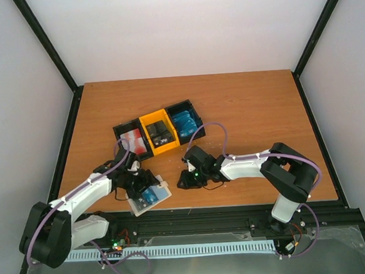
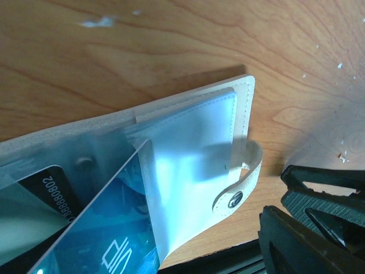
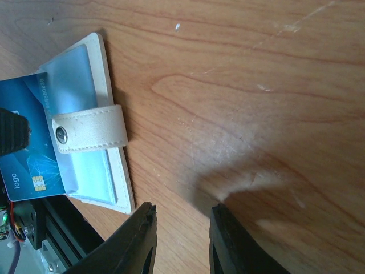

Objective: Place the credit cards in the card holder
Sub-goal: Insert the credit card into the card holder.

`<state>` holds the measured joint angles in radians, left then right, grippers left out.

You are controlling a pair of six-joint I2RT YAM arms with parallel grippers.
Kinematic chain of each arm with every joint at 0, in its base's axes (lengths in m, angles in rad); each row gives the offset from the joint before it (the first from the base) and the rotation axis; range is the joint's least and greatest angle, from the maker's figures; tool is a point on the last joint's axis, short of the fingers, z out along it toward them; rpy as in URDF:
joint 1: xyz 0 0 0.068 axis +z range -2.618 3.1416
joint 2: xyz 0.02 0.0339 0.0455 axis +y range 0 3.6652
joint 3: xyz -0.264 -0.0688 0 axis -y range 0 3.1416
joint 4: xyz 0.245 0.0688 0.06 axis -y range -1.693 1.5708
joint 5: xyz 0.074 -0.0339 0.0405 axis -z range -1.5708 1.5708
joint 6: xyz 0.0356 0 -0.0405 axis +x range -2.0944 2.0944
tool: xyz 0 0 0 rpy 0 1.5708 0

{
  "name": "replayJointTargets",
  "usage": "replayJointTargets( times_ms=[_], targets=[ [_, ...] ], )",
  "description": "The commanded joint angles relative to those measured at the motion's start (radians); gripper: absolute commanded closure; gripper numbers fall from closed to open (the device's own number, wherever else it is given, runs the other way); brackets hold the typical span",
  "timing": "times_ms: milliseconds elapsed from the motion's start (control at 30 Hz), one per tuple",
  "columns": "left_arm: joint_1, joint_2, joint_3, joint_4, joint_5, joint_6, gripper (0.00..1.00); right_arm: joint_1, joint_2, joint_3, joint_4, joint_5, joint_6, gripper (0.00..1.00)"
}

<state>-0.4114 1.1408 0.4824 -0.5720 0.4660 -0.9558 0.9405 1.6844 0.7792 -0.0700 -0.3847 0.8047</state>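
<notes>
The beige card holder [image 1: 141,207] lies open at the table's near edge, its snap tab [image 3: 91,131] folded over the clear pockets. A blue credit card [image 2: 97,240] sits partway in a pocket, tilted up. Beside it a black card [image 2: 45,182] is tucked inside. My left gripper [image 1: 137,185] hangs right over the blue card [image 3: 23,165], with one black fingertip [image 3: 11,131] on it. Its jaws show in its own wrist view. My right gripper [image 3: 182,208] is open over bare wood, just right of the holder [image 3: 117,171], with nothing between its fingers.
A three-compartment tray [image 1: 149,119] stands behind the grippers. It holds red-and-white cards [image 1: 131,142], black cards [image 1: 158,133] in the yellow middle bin, and blue cards [image 1: 186,122]. A black rail [image 1: 238,216] runs along the near table edge.
</notes>
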Motion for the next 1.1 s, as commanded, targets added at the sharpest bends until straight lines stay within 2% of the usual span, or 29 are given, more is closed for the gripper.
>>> replayJointTargets(
  times_ms=[0, 133, 433, 567, 733, 1067],
  targets=[
    [0.037, -0.043, -0.023, -0.059, -0.001, -0.012, 0.30, 0.021, 0.013, 0.022, 0.019, -0.010, -0.002, 0.72],
    [0.050, -0.067, -0.046, -0.023, 0.023, 0.000, 0.46, 0.032, 0.023, 0.040, 0.014, -0.014, -0.020, 0.72],
    [0.051, -0.006, -0.036, 0.108, 0.061, 0.118, 0.70, 0.039, 0.019, 0.059, -0.016, 0.052, -0.013, 0.75],
    [0.051, 0.026, -0.032, 0.200, 0.115, 0.142, 0.74, 0.039, -0.006, 0.048, -0.019, 0.109, 0.017, 0.76],
    [0.047, 0.100, -0.014, 0.297, 0.177, 0.157, 0.75, 0.040, -0.041, 0.023, -0.007, 0.153, 0.040, 0.76],
    [-0.001, 0.239, 0.050, 0.377, 0.187, 0.160, 0.79, 0.040, -0.082, 0.015, -0.043, 0.188, 0.037, 0.76]
  ],
)
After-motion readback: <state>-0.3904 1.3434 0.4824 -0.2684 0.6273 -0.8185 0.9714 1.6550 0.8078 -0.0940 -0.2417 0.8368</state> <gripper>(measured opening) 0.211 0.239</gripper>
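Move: The blue card leans between the left hand's wide-open fingers, its middle about 3 cm back and 1 cm lower, at the mouth of the card holder's strap-side pocket. The card holder's middle is 4 cm back from that hand, the strap 5 cm to its right and 1 cm back, both some 2 cm below. From the right hand the strap lies about 7 cm left and 1 cm back, the blue card 12 cm left and 4 cm back. Around the blue card the left fingers close from wide to nearly shut, while the hand eases about 1 cm left and back; it then turns and carries card and holder some 6 cm diagonally, right and forward, towards the right hand, turning roughly 10 degrees clockwise. The right hand, fingers still slightly open, shifts 1.5 cm left, then about 2 cm forward, slightly right and up, ending close by the strap end. ##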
